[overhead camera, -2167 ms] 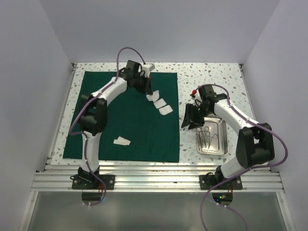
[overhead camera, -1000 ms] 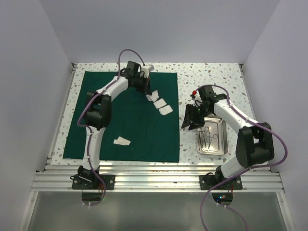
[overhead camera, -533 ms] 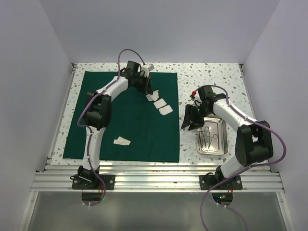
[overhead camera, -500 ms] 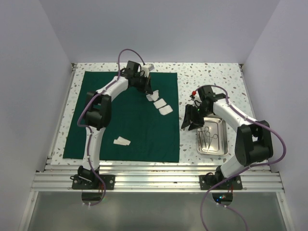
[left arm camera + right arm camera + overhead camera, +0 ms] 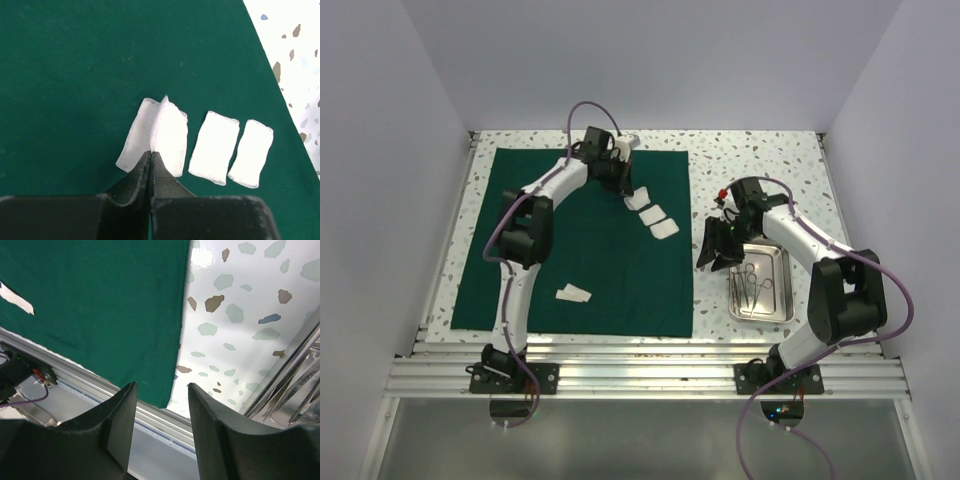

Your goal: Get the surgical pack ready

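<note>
The dark green cloth (image 5: 580, 250) (image 5: 75, 75) lies flat on the left half of the table. Three white gauze squares sit in a row near its back right. My left gripper (image 5: 625, 188) (image 5: 151, 153) is shut on the near edge of the first gauze square (image 5: 640, 198) (image 5: 159, 132), which is creased up into a tent. The other two (image 5: 215, 147) (image 5: 251, 152) lie flat beside it. A fourth gauze piece (image 5: 572, 293) lies at the cloth's front. My right gripper (image 5: 712, 256) (image 5: 161, 386) hangs open and holds nothing, between the cloth's right edge (image 5: 100, 305) and the steel tray (image 5: 776, 300) holding the silvery instruments (image 5: 750, 285).
The speckled tabletop (image 5: 760, 160) runs behind and right of the cloth. An aluminium rail (image 5: 650, 350) borders the front edge. White walls close in the left, back and right sides. The tray's rim (image 5: 295, 385) shows at the right of the right wrist view.
The left arm's elbow has shifted slightly while its gripper stays at the first gauze square. The right arm has not moved.
</note>
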Robot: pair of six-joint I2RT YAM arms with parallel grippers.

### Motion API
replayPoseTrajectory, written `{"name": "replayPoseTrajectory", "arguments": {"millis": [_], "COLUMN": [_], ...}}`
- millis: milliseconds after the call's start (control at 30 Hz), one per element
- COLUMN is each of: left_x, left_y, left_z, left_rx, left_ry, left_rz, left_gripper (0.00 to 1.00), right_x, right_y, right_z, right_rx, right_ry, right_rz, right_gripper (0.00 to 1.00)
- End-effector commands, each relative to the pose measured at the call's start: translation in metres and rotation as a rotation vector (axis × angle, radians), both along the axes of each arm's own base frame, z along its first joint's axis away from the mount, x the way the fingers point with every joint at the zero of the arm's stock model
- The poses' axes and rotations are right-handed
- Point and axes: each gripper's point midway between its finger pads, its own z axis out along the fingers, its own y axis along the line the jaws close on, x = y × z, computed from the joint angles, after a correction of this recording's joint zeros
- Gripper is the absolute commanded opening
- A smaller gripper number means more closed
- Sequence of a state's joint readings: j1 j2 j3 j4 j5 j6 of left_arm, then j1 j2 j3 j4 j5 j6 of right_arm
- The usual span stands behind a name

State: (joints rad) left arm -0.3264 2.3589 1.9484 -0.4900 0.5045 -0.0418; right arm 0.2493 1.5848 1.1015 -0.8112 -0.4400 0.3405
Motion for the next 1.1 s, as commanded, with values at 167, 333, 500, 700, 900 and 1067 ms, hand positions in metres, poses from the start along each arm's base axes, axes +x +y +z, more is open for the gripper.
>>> {"name": "replayPoseTrajectory", "arguments": {"millis": [167,333,500,700,900,1067], "left_x": [0.014,0.015,0.02,0.022,0.019,0.019], "left_y": [0.009,0.01,0.012,0.008,0.009,0.012], "left_z": [-0.007,-0.011,-0.007,0.013,0.013,0.017], "left_rx": [0.043,0.052,0.063,0.061,0.1,0.122], "left_ry": [-0.026,-0.018,-0.039,-0.109,-0.134,-0.161], "left_rz": [0.007,0.012,0.025,0.033,0.017,0.028], "left_gripper": [0.0,0.0,0.06,0.27,0.32,0.37], "right_x": [0.008,0.007,0.008,0.008,0.008,0.006], "right_y": [0.002,0.003,0.003,0.004,0.005,0.004], "right_z": [0.007,0.007,0.005,0.005,0.005,0.004], "right_rx": [0.015,0.016,0.017,0.022,0.024,0.024], "right_ry": [-0.011,-0.009,-0.005,-0.001,-0.002,0.003], "right_rz": [0.004,0.007,0.007,0.004,0.006,0.007], "right_gripper": [0.49,0.49,0.49,0.49,0.49,0.49]}}
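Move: Right at the left fingertips, still pinched by its raised edge, is the top gauze. The gauze pad it goes onto lies some 3 cm to the hand's right, level with it fore and aft, and about 3 cm below. On the mat the next pad lies about 5 cm back and 6 cm right of the hand, the last one 9 cm back and 8 cm right. From the right hand the receiving pad lies roughly 23 cm ahead, 15 cm left and 7 cm lower. Lowering the pinched gauze almost straight down onto the pad beneath it, the left hand sinks about 2.5 cm and halts. Its shut fingers then open to roughly a third of their range and let go of the raised edge, while the hand stays low by the near edge of the stack, easing barely a centimetre to the left and rolling a few degrees. ##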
